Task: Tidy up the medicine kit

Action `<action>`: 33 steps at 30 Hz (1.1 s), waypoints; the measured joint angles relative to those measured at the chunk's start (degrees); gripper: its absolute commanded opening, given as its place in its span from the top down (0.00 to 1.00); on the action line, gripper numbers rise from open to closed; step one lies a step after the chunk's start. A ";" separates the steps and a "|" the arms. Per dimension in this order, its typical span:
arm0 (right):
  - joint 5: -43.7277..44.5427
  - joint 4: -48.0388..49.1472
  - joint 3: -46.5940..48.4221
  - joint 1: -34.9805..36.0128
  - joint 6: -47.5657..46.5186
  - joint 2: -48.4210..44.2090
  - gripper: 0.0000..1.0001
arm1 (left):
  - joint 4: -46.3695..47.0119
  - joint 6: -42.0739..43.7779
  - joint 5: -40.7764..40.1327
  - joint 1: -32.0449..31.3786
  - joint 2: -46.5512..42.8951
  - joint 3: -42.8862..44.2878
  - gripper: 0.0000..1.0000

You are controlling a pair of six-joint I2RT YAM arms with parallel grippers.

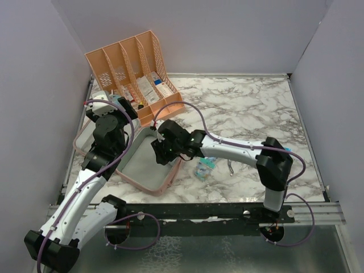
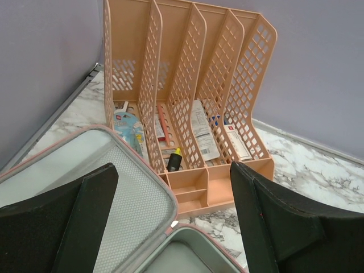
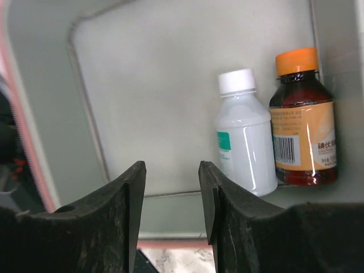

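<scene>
The medicine kit (image 1: 143,168) lies open on the marble table, a flat pink case with pale grey-green lining. Its mesh-lined lid (image 2: 128,199) spreads out to the left under my left arm. Inside the right half, a white bottle (image 3: 243,136) and a brown bottle with an orange cap (image 3: 301,122) lie side by side against the wall. My right gripper (image 3: 170,176) hangs over that half, left of the white bottle, open with nothing between its fingers. My left gripper (image 2: 173,182) is wide open above the kit's hinge, facing the organizer and holding nothing.
A peach slotted desk organizer (image 1: 133,71) stands at the back left, with boxes, tubes and a small yellow-tipped item (image 2: 174,160) in its slots. A teal packet and small loose items (image 1: 205,168) lie on the table right of the kit. Grey walls enclose the table.
</scene>
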 measured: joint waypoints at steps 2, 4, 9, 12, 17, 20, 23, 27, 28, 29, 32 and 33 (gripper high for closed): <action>-0.09 1.40 -1.38 -0.09 0.76 -3.34 0.55 | -0.13 0.11 0.59 0.00 0.00 0.00 0.16; 0.37 2.97 -3.28 -0.13 2.05 -7.04 0.55 | -0.37 0.33 1.84 0.00 0.02 0.00 0.15; 3.78 5.95 -9.53 -2.34 7.63 -14.58 0.55 | -0.35 0.94 7.58 0.00 1.92 0.02 0.14; 6.91 6.49 -14.99 -6.73 11.98 -18.08 0.55 | -0.39 0.94 11.89 0.02 4.52 0.00 0.14; 10.67 5.25 -24.90 -16.72 18.86 -24.55 0.51 | 1.36 1.46 22.91 0.02 6.54 -1.01 0.13; 11.98 4.28 -29.86 -22.40 21.53 -28.26 0.43 | 3.21 2.47 31.39 0.15 7.26 -1.53 0.13; 12.39 3.32 -33.70 -26.86 23.19 -30.38 0.38 | 5.22 3.10 39.91 0.15 8.94 -1.55 0.13; 12.72 2.80 -35.34 -30.64 23.65 -29.79 0.33 | 6.51 3.58 48.85 0.20 11.28 -1.55 0.13; 12.81 2.80 -35.34 -31.01 23.69 -29.57 0.31 | 6.62 3.58 50.10 0.22 11.58 -1.55 0.13; 12.87 2.82 -35.34 -31.50 23.76 -29.22 0.28 | 6.71 3.58 51.15 0.22 11.80 -1.55 0.13; 12.85 3.02 -35.36 -32.68 23.76 -28.06 0.23 | 7.45 3.56 53.11 0.22 11.96 -1.62 0.13; 12.79 3.30 -35.52 -33.09 23.74 -27.61 0.23 | 7.85 3.56 53.53 0.22 11.96 -1.68 0.14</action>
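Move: From the right hand, still low inside the pink medicine kit, the clear zip bag with the blue strip lies about 10 cm ahead, 25 cm to the right and 7 cm lower. The scissors lie some 8 cm right of that bag and 5 cm nearer, the green box about 9 cm to its left. The white bottle, already released, is roughly 5 cm ahead of the hand and 5 cm below. From the left hand, the bag lies about 36 cm right, roughly level, 31 cm below. Up first by about 6 cm, out of the kit, the empty right hand then sweeps some 27 cm right and 9 cm forward, sinking over the clear zip bag while turning about 60 degrees clockwise and opening wider, with no touch seen. The open left hand swings about 17 cm right above the kit, dips 5 cm and turns some 50 degrees clockwise, from facing the organizer towards the loose items. ##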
